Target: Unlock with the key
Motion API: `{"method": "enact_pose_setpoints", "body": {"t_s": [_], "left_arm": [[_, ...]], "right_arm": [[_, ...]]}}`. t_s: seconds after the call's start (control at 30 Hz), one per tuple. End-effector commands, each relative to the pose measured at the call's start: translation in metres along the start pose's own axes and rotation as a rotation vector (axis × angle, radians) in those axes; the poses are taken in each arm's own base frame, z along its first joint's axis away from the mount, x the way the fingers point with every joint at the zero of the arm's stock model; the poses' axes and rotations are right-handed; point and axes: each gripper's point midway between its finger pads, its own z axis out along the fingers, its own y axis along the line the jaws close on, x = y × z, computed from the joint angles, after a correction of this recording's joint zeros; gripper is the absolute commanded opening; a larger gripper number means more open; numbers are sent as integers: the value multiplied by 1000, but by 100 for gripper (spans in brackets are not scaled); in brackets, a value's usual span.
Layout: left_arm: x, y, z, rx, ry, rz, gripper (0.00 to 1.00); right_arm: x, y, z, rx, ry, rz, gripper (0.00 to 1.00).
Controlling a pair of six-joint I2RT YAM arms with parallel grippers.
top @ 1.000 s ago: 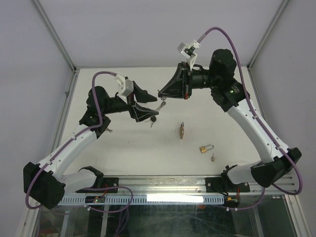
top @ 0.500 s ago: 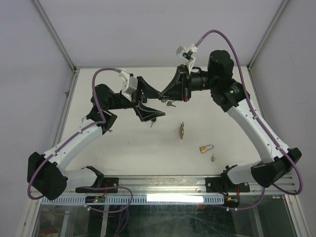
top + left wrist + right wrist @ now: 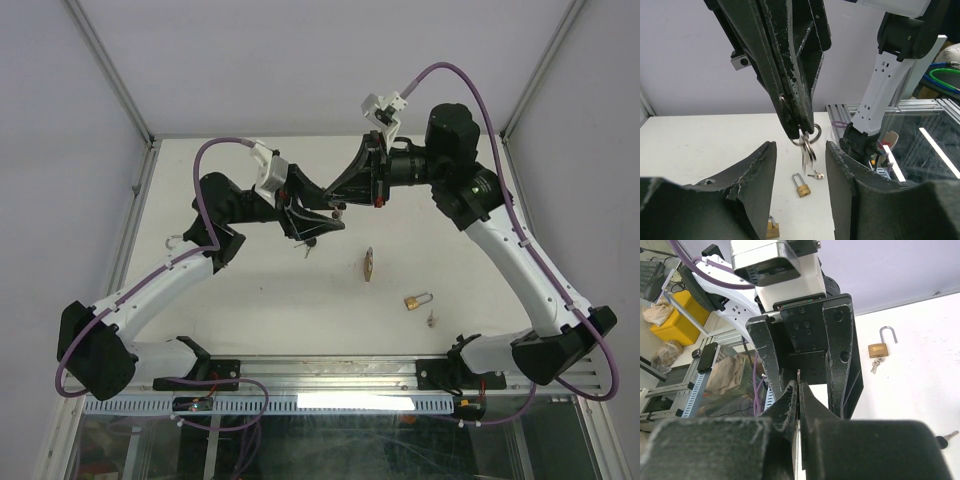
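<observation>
My right gripper [image 3: 335, 206] is held above the table, shut on a key ring [image 3: 811, 135]. A small bunch of keys [image 3: 807, 154] hangs from that ring. In the right wrist view a thin metal edge [image 3: 798, 377] sticks up between my right gripper's [image 3: 799, 390] pressed fingertips. My left gripper [image 3: 801, 150] is open, one finger on each side of the hanging keys, with a gap on both sides. A brass padlock [image 3: 801, 184] with an upright shackle lies on the table below, small keys [image 3: 816, 175] beside it.
Two brass padlocks [image 3: 369, 264] [image 3: 418, 299] lie on the white table, with a loose key [image 3: 432, 320] by the nearer one. A black-headed key [image 3: 310, 246] lies under the left gripper [image 3: 322, 216]. Metal frame posts and white walls bound the table.
My left arm has risen and swung right until its fingers flank the keys hanging from my right gripper. Its jaws narrowed. The right gripper has barely moved.
</observation>
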Motion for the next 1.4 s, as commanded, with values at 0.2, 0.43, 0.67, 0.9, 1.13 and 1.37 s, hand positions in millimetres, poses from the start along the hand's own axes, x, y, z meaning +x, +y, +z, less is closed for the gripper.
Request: {"method": "enact_pose_setpoints", "body": {"t_s": [0.2,0.43,0.67,0.9,1.13,1.37], "left_arm": [[-31,-7,7,1,-71,68,44],[-36,-6,6,-23,-90,46,47],[-38,-3,7,-42,-105,19,26],[-39,1,7,-68,-116,-4,0],[-39,8,5,-118,-148,-44,0],[-41,10,2,-164,-180,-70,0]], "right_arm": [[-11,13,-6,2,-26,-98,0],[-7,9,-5,4,-21,-105,0],[-6,6,-3,0,-21,-104,0],[-4,5,-2,-6,-20,-94,0],[-1,0,1,-7,-18,-79,0],[-3,1,-5,12,-68,-86,41]]}}
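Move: The keys hang from the right hand's shut fingertips, already between the left hand's open pads: barely 1 cm to the left hand's right and level with it. From the right hand they are about 3 cm below. The upright brass padlock lies some 4 cm ahead of the left hand, 9 cm to its right and 36 cm below. The black-headed keys lie about 13 cm ahead of the left hand, 5 cm to its left and 37 cm below. The left fingers, half open around the hanging keys, shut and pinch them at the ring end while that hand barely shifts. Once they are shut, the right fingers open about a third and let go. The left hand then eases forward, reaching about 2 cm over the whole move, rising slightly and turning some 10 degrees; the right hand stays nearly in place. ##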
